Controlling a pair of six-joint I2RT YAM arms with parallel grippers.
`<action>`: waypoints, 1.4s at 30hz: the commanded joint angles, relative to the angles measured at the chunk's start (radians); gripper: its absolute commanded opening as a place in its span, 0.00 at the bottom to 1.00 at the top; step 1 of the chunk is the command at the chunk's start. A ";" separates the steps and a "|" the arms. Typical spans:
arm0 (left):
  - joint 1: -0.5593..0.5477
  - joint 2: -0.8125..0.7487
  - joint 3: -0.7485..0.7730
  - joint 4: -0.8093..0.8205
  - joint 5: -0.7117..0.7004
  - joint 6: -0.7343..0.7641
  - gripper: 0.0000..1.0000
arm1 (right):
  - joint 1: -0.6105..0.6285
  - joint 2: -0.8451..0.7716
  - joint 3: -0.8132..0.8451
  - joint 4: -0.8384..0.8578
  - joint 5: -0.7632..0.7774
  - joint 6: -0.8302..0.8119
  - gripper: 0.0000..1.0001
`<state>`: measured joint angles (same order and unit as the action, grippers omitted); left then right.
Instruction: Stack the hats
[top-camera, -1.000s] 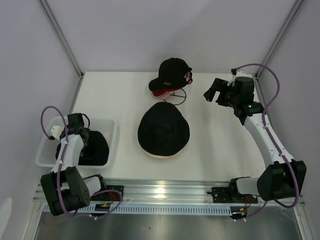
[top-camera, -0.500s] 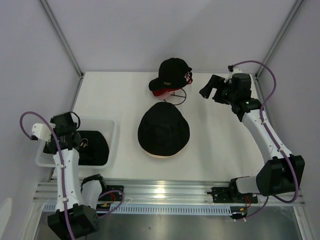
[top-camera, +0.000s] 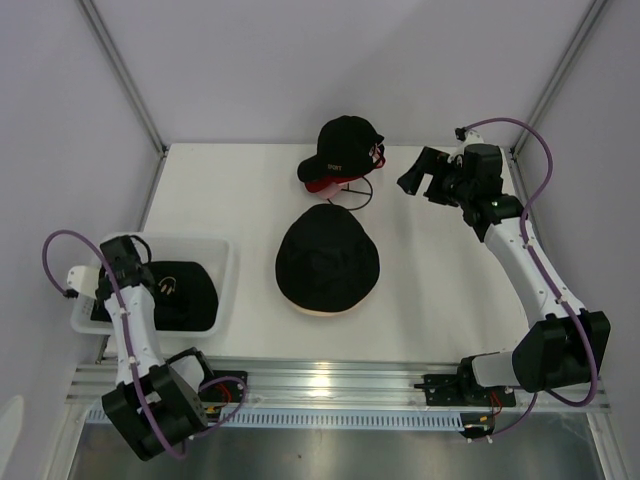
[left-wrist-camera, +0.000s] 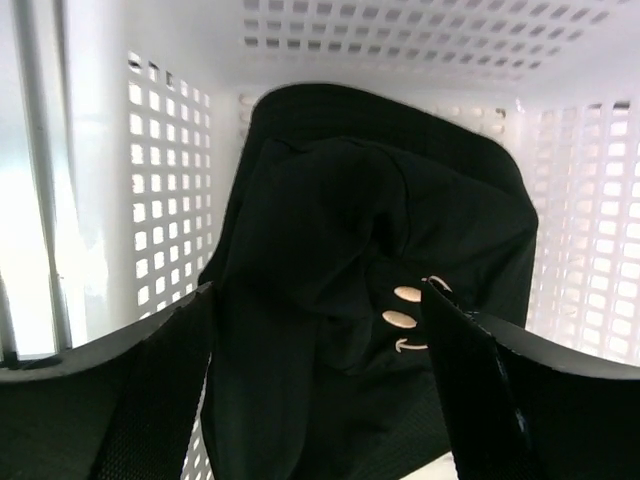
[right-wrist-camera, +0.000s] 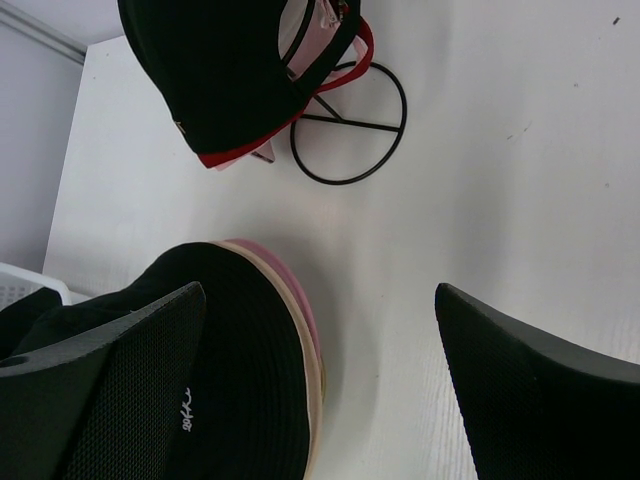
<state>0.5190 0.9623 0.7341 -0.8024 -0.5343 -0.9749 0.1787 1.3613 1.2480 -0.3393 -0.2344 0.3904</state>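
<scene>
In the middle of the table lies a pile of hats with the black bucket hat (top-camera: 328, 258) (right-wrist-camera: 230, 350) on top. Under it the pink hat's rim (right-wrist-camera: 290, 275) and the beige hat's rim (top-camera: 320, 311) (right-wrist-camera: 315, 380) stick out. My right gripper (top-camera: 415, 178) (right-wrist-camera: 320, 288) hovers open behind and to the right of the pile, with nothing between its fingers. My left gripper (top-camera: 140, 278) (left-wrist-camera: 318, 290) is open over a crumpled black bucket hat (left-wrist-camera: 350, 260) (top-camera: 182, 295) with a tan smiley face, lying in the white basket (top-camera: 225, 270) (left-wrist-camera: 170, 200).
A black baseball cap (top-camera: 340, 145) (right-wrist-camera: 220, 70) stacked on a red and a pink cap sits on a thin black wire stand (right-wrist-camera: 350, 140) at the back of the table. The perforated basket stands at the left edge. Grey walls close in the table.
The left arm has swung up and back toward the near left over the basket. The right gripper has shifted slightly left. The hats have not moved.
</scene>
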 joint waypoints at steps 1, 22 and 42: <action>0.032 -0.005 -0.036 0.064 0.078 0.027 0.83 | 0.001 -0.004 0.039 0.017 -0.013 -0.005 0.99; -0.153 -0.172 0.588 0.094 0.887 0.510 0.01 | -0.035 -0.044 0.085 0.134 -0.175 0.071 0.99; -0.844 0.119 0.757 0.437 1.094 0.366 0.01 | 0.113 -0.154 0.048 0.439 -0.438 0.251 0.99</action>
<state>-0.2710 1.0439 1.4353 -0.3817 0.5014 -0.6216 0.2470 1.2461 1.2957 0.0608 -0.6640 0.6544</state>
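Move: The black hat to be taken lies in the white basket almost straight under the left hand's open fingers, its middle some 4 cm down and 1 cm ahead. The basket is centred straight below, about 5 cm down; the hat pile stands roughly 38 cm to the left hand's right, 4 cm ahead and about level. The stacked cap stands about 29 cm ahead, 43 cm right and 8 cm higher. From the right hand the basket's hat lies some 55 cm left, 22 cm back and 19 cm below. The left hand dips about 2 cm and shuts its fingers on the cloth of the black hat in the basket, then carries it up some 35 cm and swings about as far to the right, with a smaller reach forward, towards the space above the hat pile, the wrist swinging round clockwise and tilting up until the fingers point level, forward and right. The right hand first waits, then with fingers still wide open rises about 16 cm while going left and somewhat back, turning counter-clockwise to face the hat coming towards it, which it doesn't yet hold. ##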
